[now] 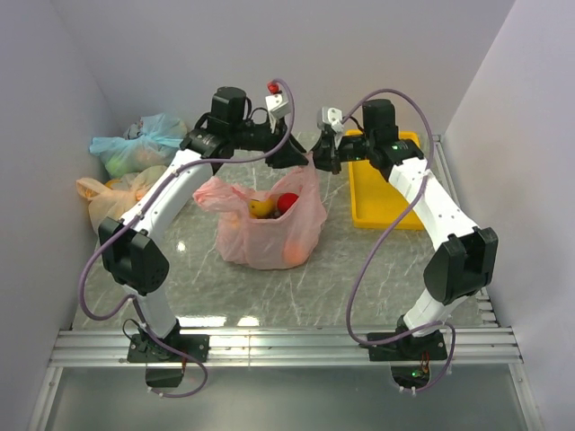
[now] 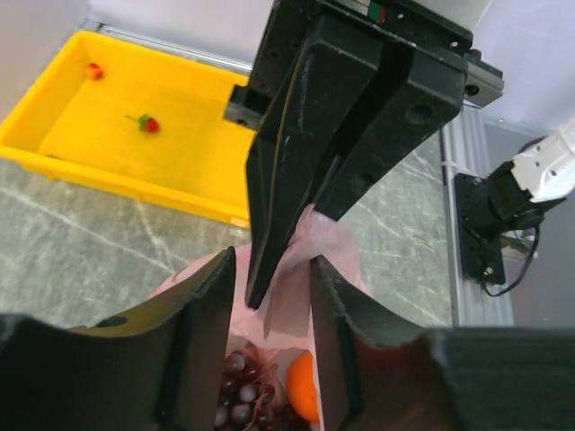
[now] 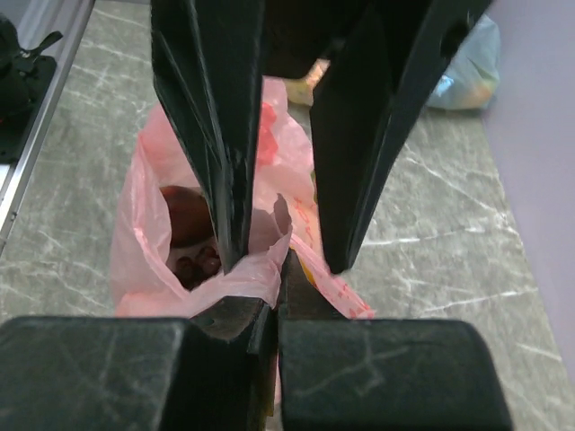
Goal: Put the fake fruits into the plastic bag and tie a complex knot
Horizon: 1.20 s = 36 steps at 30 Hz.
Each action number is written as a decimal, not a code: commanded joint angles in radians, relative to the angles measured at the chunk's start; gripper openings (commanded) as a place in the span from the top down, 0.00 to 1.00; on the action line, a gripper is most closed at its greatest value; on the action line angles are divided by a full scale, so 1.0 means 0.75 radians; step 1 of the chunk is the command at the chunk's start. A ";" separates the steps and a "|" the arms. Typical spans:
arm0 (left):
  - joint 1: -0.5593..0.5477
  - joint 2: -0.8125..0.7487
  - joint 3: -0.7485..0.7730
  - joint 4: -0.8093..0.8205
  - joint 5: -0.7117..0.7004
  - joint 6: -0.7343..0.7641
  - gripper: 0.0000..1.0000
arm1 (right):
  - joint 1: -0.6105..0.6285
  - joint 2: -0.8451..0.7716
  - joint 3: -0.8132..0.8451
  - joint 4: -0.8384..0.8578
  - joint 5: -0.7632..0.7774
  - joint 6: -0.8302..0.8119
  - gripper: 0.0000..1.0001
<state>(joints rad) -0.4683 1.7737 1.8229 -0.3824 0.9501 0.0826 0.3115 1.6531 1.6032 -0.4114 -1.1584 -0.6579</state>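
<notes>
The salmon-pink plastic bag [image 1: 269, 235] stands open in the middle of the table. Inside it lie fake fruits: a yellow one [image 1: 260, 207], a red one [image 1: 287, 203] and an orange ball [image 1: 293, 252]. The left wrist view also shows the purple grapes [image 2: 241, 395] beside an orange [image 2: 305, 388]. My right gripper [image 3: 277, 292] is shut on the bag's upper edge [image 3: 243, 283] and holds it up. My left gripper [image 2: 269, 274] hangs right against it, jaws apart astride the same pink film [image 2: 296, 310]. Both grippers meet above the bag's right top corner [image 1: 310, 171].
A yellow tray [image 1: 386, 211] lies at the back right, with two small red pieces [image 2: 148, 124] in it. A blue-green tied bag [image 1: 135, 148] and a peach tied bag [image 1: 108, 193] sit against the left wall. A metal rail [image 1: 287, 341] runs along the near edge.
</notes>
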 commanded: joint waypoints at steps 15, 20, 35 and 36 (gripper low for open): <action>-0.020 -0.191 -0.199 0.091 0.018 -0.018 1.00 | -0.076 -0.118 -0.057 -0.284 0.336 -0.388 0.43; -0.020 -0.225 -0.222 0.070 -0.003 -0.018 1.00 | -0.204 -0.153 -0.058 -0.331 0.295 -0.405 0.35; -0.020 -0.205 -0.177 0.074 -0.123 -0.022 1.00 | -0.123 -0.277 -0.272 0.612 -0.135 0.729 0.05; -0.020 -0.205 -0.171 0.074 -0.127 -0.024 1.00 | -0.097 -0.280 -0.305 0.697 -0.121 0.845 0.04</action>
<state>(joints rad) -0.4812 1.6314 1.6535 -0.3344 0.8665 0.0639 0.1764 1.4899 1.4490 -0.3222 -1.2232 -0.3885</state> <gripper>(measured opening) 0.012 0.953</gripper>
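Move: The bag's right handle stands upright in the right hand's shut fingers, with its top about 1 cm below that hand point. It lies about 2 cm right of the left hand's half-open fingers and a little below. From the left hand, the red fruit in the mouth is some 4 cm back, 4 cm left and 18 below, the yellow fruit 5 back, 10 left at that depth. The yellow tray's middle is about 8 cm forward and 25 right of the right hand, far below. The left hand shuts its half-open fingers on the top of the bag's right handle, drawing back about 2 cm, and then keeps that pinch while the right fingers begin to open and let go of the film. The right hand swings clear about 10 cm to the right, dipping and going a little forward, then, opening wide, turns back left, up and towards its base, and ends still moving in towards the held handle, some 5 cm right of where it let go. ##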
